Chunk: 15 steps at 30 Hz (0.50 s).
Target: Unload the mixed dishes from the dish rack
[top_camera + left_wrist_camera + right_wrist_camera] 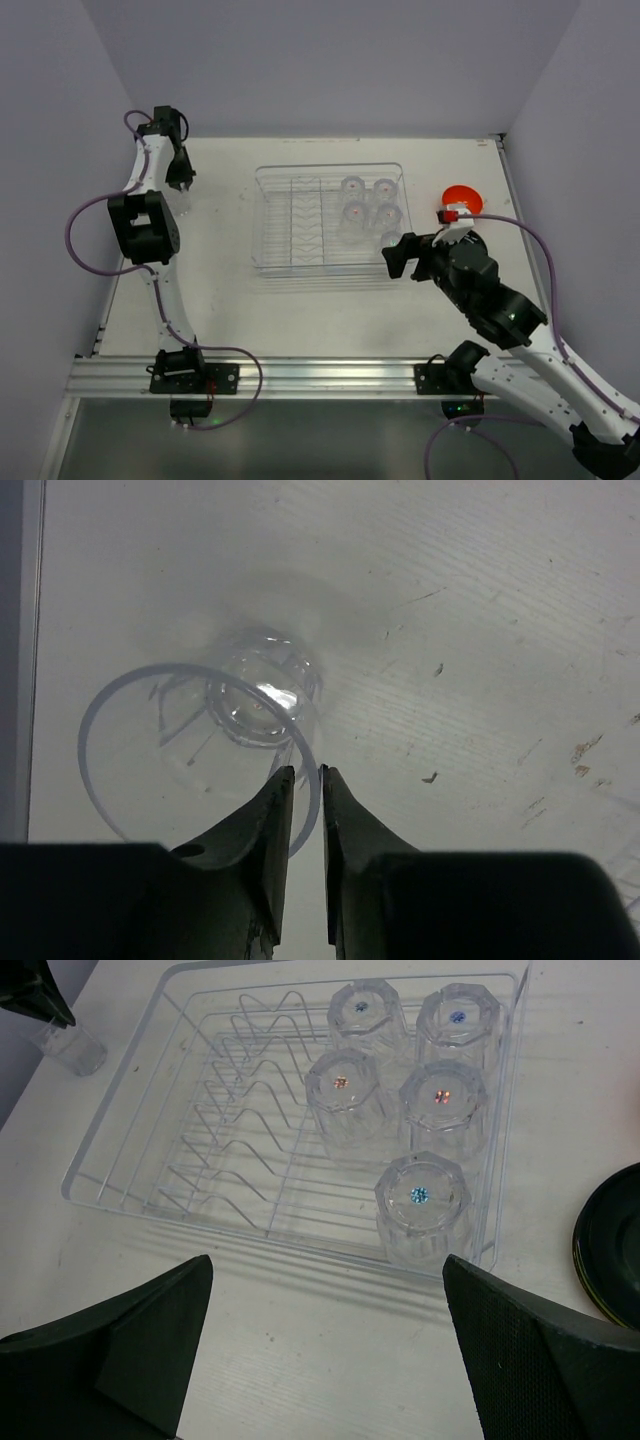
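Note:
The clear dish rack (300,228) lies mid-table; several clear cups (386,214) stand upside down in its right end (440,1100). Another clear cup (255,695) stands upright on the table at far left (181,204). My left gripper (307,768) straddles that cup's right wall, its jaws a narrow gap apart. My right gripper (328,1260) hangs wide open and empty over the table, just in front of the rack's near right corner (400,254). An orange bowl (462,199) sits right of the rack. A black-backed plate (612,1250) shows at the right edge.
The rack's ribbed slots (230,1110) hold nothing. Grey walls close in on the left, back and right of the table. A metal rail (320,375) runs along the near edge, carrying both arm bases.

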Each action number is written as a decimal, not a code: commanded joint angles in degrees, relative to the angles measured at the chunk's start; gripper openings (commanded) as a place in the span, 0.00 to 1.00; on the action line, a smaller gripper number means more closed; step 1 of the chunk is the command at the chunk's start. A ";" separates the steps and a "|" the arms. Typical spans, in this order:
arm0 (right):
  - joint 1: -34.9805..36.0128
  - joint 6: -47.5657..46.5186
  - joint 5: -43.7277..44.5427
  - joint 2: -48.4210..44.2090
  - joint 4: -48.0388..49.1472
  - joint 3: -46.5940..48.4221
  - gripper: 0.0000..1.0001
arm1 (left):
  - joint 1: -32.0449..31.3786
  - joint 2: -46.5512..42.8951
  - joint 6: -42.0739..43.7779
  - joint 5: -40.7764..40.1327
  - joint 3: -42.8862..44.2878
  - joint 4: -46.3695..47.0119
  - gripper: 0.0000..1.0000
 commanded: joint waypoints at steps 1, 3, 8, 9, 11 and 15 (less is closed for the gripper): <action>-0.29 -0.70 -1.73 -1.75 2.13 -0.91 0.99 | -0.10 0.64 1.32 3.32 2.64 -2.65 0.22; -0.29 -0.78 -2.09 -2.28 2.57 -1.44 0.99 | -0.10 0.64 0.70 4.55 2.63 -2.56 0.27; -0.29 -0.61 -1.12 -2.89 3.01 -2.14 0.99 | -0.19 -2.61 -0.79 3.85 2.81 -1.60 0.55; -0.29 -0.69 -0.86 -2.72 3.01 -2.23 0.99 | -0.19 -3.48 -0.97 3.59 2.81 -1.42 0.59; -0.29 -0.70 -0.07 -1.67 3.01 -2.23 0.99 | -0.10 -7.08 -1.32 3.50 2.29 -0.28 0.76; -0.29 0.18 3.52 0.79 2.93 -2.06 0.99 | -0.45 -16.21 -2.11 4.90 -2.53 4.97 1.00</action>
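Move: The glass stands upright at the far left of the table. Its near-side rim lies between the left hand's fingertips, and its middle is about 4 cm to the hand's left, roughly level with it fore and aft and 5 cm below. The dish rack's middle is some 40 cm to the hand's right and 7 cm nearer the base. From the idle right hand, the glass lies about 62 cm left, 27 cm ahead and 21 cm lower. The left hand's fingers let go of the glass's rim, spreading from a narrow gap to wide open with one finger inside the glass and the other outside. While they open, the hand eases about 1 cm right; then it lifts some 3 cm straight up off the rim, picking up speed, its downward pointing almost unchanged. ##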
